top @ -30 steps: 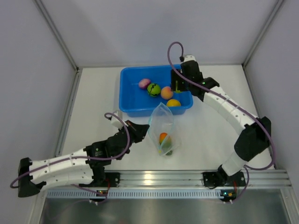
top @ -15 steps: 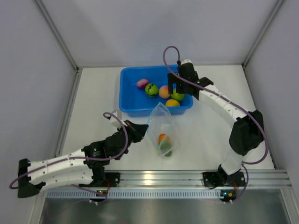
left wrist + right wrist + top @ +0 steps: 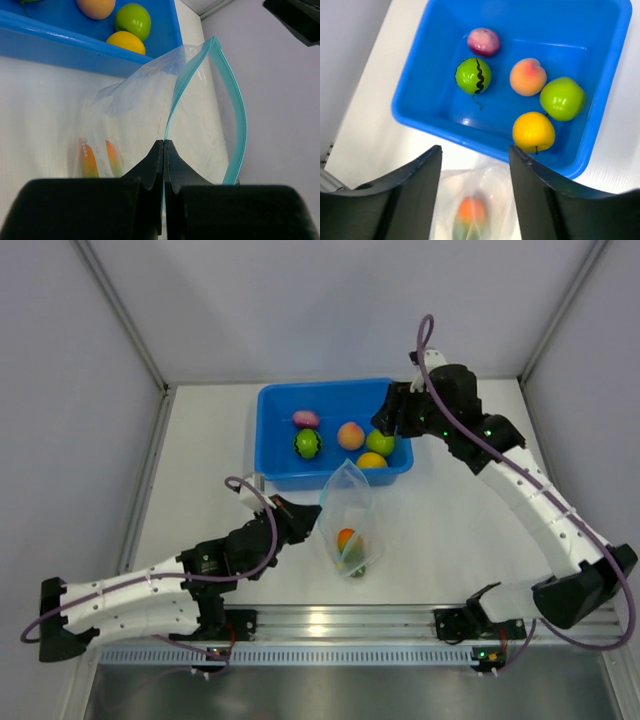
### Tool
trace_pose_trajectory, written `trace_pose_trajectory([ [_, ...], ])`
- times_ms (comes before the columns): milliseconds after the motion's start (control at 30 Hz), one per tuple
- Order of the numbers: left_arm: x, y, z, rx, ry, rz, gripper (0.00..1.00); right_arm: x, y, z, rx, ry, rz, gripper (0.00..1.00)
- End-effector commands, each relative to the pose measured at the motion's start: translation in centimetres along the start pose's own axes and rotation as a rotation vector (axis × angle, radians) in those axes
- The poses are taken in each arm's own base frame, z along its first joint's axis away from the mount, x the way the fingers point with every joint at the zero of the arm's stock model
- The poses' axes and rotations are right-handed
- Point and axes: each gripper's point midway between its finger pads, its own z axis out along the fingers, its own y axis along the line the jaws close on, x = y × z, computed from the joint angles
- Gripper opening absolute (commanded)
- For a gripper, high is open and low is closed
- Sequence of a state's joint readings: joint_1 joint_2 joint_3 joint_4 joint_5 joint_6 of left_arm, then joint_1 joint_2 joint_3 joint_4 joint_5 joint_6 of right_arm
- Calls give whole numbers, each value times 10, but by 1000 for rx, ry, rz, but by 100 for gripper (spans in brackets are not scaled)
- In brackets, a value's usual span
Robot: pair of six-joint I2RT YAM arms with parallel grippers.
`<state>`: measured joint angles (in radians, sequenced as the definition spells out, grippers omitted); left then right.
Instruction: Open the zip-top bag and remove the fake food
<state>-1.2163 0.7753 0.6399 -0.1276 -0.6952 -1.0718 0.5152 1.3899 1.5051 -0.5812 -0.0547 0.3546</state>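
Note:
The zip-top bag [image 3: 349,502] stands open on the table just in front of the blue tub [image 3: 272,455], its teal zipper strip [image 3: 239,130] spread into a loop. My left gripper [image 3: 318,519] is shut on the bag's near zipper edge [image 3: 164,143]. One red-yellow fruit [image 3: 347,538] lies inside the bag and also shows in the right wrist view [image 3: 471,210]. My right gripper [image 3: 386,423] is open and empty above the tub's right end, its fingers [image 3: 431,165] framing the bag [image 3: 470,195]. In the tub lie purple-pink [image 3: 483,41], striped green [image 3: 473,75], peach [image 3: 528,76], lime [image 3: 562,98] and yellow [image 3: 533,131] fruits.
Grey walls enclose the table on the left, back and right. The tub's near wall [image 3: 60,42] stands right behind the bag. A metal rail [image 3: 330,620] runs along the near edge by the arm bases.
The lime green fruit has appeared in the tub under my right gripper, which then rose and swung right, empty. The striped fruit rolled left. The left gripper has kept hold of the bag.

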Motion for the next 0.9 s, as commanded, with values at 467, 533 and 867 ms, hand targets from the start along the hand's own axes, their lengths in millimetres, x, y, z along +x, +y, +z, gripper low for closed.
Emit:
trace_pose_trajectory([
  [467,-2,-46,15,36,16,-60,0,96,82,-92,-118,252,-38,35],
  [533,-3,-45,16,30,8,-74,0,112,80,-85,-95,275,-33,34],
  [867,2,-43,17,20,18,-130,0,154,109,-39,-75,259,38,31],
])
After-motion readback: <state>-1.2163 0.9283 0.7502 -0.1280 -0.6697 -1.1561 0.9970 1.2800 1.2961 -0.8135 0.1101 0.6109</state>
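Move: The mango in the held-up bag lies roughly 16 cm back, 7 cm left and 27 cm below the right hand; the bag's open mouth, nearer, is about 12 cm back, 7 cm left and 8 cm below. In the bin, the yellow fruit is some 3 cm ahead and 2 cm left of the right hand, the green apple 7 cm straight ahead, both about 26 cm down. From the left hand, the mango is roughly 6 cm right, 2 cm back and 20 cm below. The right hand leaves the bin and sweeps back about 17 cm with some 6 cm to its left, rising a little over the bin's near edge before sinking to the bag's mouth, ending 9 cm lower than it began, its fingers tipping down some 20 degrees, turning counter-clockwise and narrowing to about half their starting gap. The left hand keeps its pinch on the bag's rim and carries it about 3 cm right towards the incoming hand, lifting it slightly. ##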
